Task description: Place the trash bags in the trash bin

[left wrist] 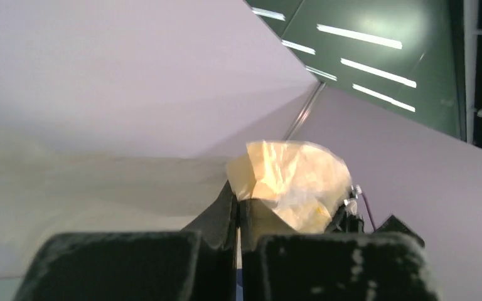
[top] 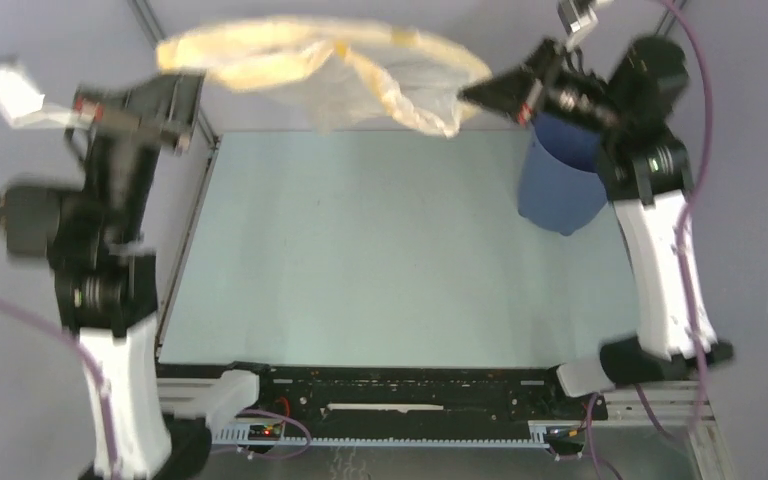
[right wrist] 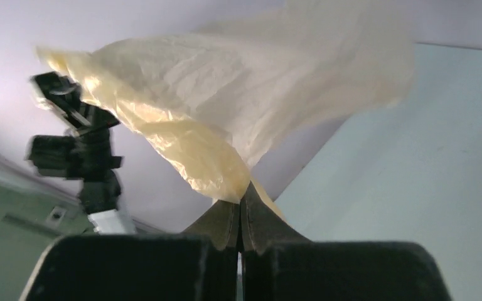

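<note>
The trash bag [top: 340,70], thin, crinkly and yellowish-white, hangs stretched in the air above the far edge of the table. My left gripper [top: 192,95] is shut on its left end, and my right gripper [top: 468,97] is shut on its right end. The bag also shows in the left wrist view [left wrist: 292,182], just past the closed fingers [left wrist: 221,216], and in the right wrist view [right wrist: 226,113], billowing up from the closed fingertips [right wrist: 223,219]. The blue trash bin [top: 560,185] stands upright at the far right of the table, partly hidden under the right arm.
The pale table mat [top: 380,260] lies below the bag. A metal frame post [top: 150,20] rises at the far left corner. A black rail [top: 390,385] runs along the near edge between the arm bases.
</note>
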Available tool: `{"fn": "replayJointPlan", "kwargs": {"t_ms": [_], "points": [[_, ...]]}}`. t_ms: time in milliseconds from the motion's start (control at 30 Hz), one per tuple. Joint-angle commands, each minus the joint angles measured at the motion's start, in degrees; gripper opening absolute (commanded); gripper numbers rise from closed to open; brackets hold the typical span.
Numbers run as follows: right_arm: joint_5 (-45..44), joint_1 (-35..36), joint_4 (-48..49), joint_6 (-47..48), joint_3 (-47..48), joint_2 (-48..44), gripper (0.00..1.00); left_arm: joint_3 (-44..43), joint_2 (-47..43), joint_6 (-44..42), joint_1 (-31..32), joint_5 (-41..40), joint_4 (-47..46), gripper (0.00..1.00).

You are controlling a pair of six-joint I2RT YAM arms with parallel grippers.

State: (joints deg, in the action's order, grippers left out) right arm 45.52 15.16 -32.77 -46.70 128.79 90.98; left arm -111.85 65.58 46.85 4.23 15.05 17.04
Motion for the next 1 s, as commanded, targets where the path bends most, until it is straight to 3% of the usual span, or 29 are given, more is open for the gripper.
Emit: {"fn": "replayJointPlan", "kwargs": {"t_ms": [0,100,167,267,367,533,667,767,833,967], "points": [[3.59,-1.11,20.35,-6.65,-31.05,-11.32,0.0,26.29,-12.18,1.28,0.88,-12.37,-8.18,0.0],[5.62,-1.04,14.17,-1.0,-43.48,-11.66,0.0,42.93,-14.19,4.33,0.69,-9.04,0.57,0.0],[2.07,0.85,4.5,8.98,-49.4,-10.9,0.0,53.59,-12.76,5.29,0.43,-1.71,6.88,0.0],[-7.35,6.32,-8.29,20.77,-55.37,-8.82,0.0,66.52,-11.09,7.07,1.41,7.35,6.95,0.0],[-12.38,11.11,-11.57,25.3,-59.7,-7.77,0.0,73.44,-11.53,4.02,3.69,6.63,6.98,0.0],[-12.16,8.3,-10.55,25.65,-58.26,-9.65,0.0,68.82,-12.55,-0.6,3.69,1.26,8.86,0.0],[-8.68,2.16,-13.47,25.27,-45.54,-8.37,0.0,55.27,-8.99,-0.02,3.72,2.27,6.91,0.0],[-8.93,1.62,-20.18,27.94,-32.79,-5.5,0.0,46.34,-7.33,1.24,3.76,3.85,4.61,0.0],[-8.97,1.8,-21.82,27.83,-29.1,-5.27,0.0,43.87,-8.02,1.27,3.77,3.46,3.57,0.0],[-7.26,1.81,-16.04,24.06,-39.19,-10.73,0.0,52.04,-12.3,1.3,3.69,2.34,3.02,0.0]]}}
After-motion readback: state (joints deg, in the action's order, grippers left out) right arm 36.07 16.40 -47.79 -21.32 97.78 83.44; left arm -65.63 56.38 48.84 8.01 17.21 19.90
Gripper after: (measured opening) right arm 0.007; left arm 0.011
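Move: The trash bag already hangs high by its rim between the two shut grippers, its middle roughly 10 cm ahead of the left hand, 11 cm to its right and 14 cm below. From the right hand, that middle lies about 4 cm ahead, 12 cm left and 4 cm lower. The trash bin stands about 14 cm ahead of the right hand, 24 cm right and 44 cm below; from the left hand it is some 20 cm ahead, 47 cm right and 54 cm below. The bag is whipped down and partly back up, both hands keeping their pinch on its rim. After a brief pull back of about 5 cm, the left hand plunges some 55 cm, fingers tipping steeply down, and the right about 43 cm, also tipping down; both then rise over 20 cm, tilting partly back up. ##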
